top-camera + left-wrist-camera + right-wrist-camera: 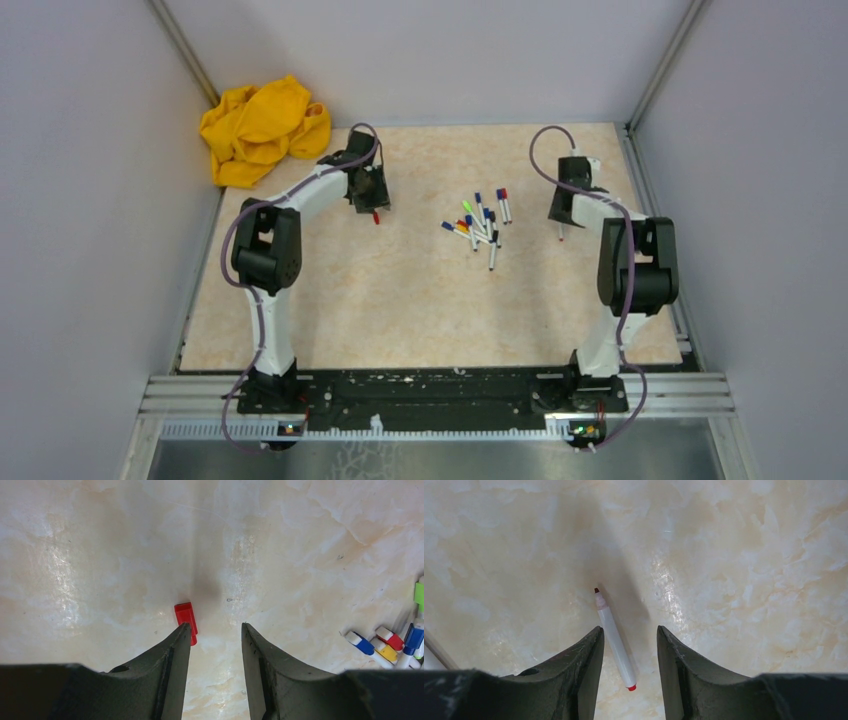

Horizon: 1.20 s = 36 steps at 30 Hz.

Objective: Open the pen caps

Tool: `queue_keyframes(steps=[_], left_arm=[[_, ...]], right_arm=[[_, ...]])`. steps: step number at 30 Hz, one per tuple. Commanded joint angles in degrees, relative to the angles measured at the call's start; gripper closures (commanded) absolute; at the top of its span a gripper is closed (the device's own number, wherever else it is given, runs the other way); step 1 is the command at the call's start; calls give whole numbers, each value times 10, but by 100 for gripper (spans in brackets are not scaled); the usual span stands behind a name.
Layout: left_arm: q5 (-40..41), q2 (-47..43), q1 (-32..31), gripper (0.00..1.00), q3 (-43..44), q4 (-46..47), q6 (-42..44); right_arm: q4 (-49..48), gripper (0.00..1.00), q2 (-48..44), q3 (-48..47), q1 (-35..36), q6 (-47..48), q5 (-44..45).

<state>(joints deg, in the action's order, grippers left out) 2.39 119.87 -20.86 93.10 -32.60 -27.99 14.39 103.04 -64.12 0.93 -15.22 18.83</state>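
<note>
A loose red pen cap lies on the table just past my left gripper's left fingertip; it also shows in the top view. My left gripper is open and empty above it. My right gripper is open and empty over an uncapped white pen barrel with a red tip, which lies flat on the table. A pile of capped pens with blue, red, green and yellow caps lies mid-table between the arms; some of them show at the right edge of the left wrist view.
A crumpled yellow cloth lies in the back left corner. Grey walls enclose the beige marbled table on the left, back and right. The black mounting rail runs along the near edge.
</note>
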Motion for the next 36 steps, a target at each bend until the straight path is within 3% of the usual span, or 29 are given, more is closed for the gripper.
queue_keyframes(steps=[1,12,24,29,31,36], left_arm=[[-8,-10,1,51,15,-4,7],[-21,-19,1,47,5,6,-1],[-103,-30,1,21,6,48,-18],[-136,-29,1,18,6,69,-23],[-144,-30,1,9,6,77,-23],[-148,-30,0,7,11,83,-23]], right_arm=[[-17,57,-1,7,-4,-5,-15],[-17,60,-24,-29,52,40,-25],[-6,61,33,-112,100,83,-69],[-1,61,72,-146,109,91,-96],[4,61,86,-161,116,97,-100],[16,60,119,-197,127,100,-103]])
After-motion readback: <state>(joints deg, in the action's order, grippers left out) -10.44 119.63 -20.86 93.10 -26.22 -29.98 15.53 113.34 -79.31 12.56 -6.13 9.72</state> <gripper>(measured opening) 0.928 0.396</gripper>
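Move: The red-capped pen lies about 15 cm to the right gripper's left, 6 cm farther out and some 5 cm below; a blue-capped pen lies right beside it, 2 cm further left. The uncapped pen lies under the right gripper, its middle 2 cm to the left. From the left gripper, the red-capped pen is about 33 cm to the right and 4 cm ahead; the loose red cap lies 2 cm to its left, 5 cm down. Swing the right gripper about 12 cm left and 6 cm forward towards the red-capped pen, arching up some 4 cm and sinking again, turning it about 25 degrees counter-clockwise with the fingers still partly open. Meanwhile spread the left fingers nearly fully, shifting that hand about 4.5 cm right and 2 cm up, away from the loose cap, and tilting its left side down. ##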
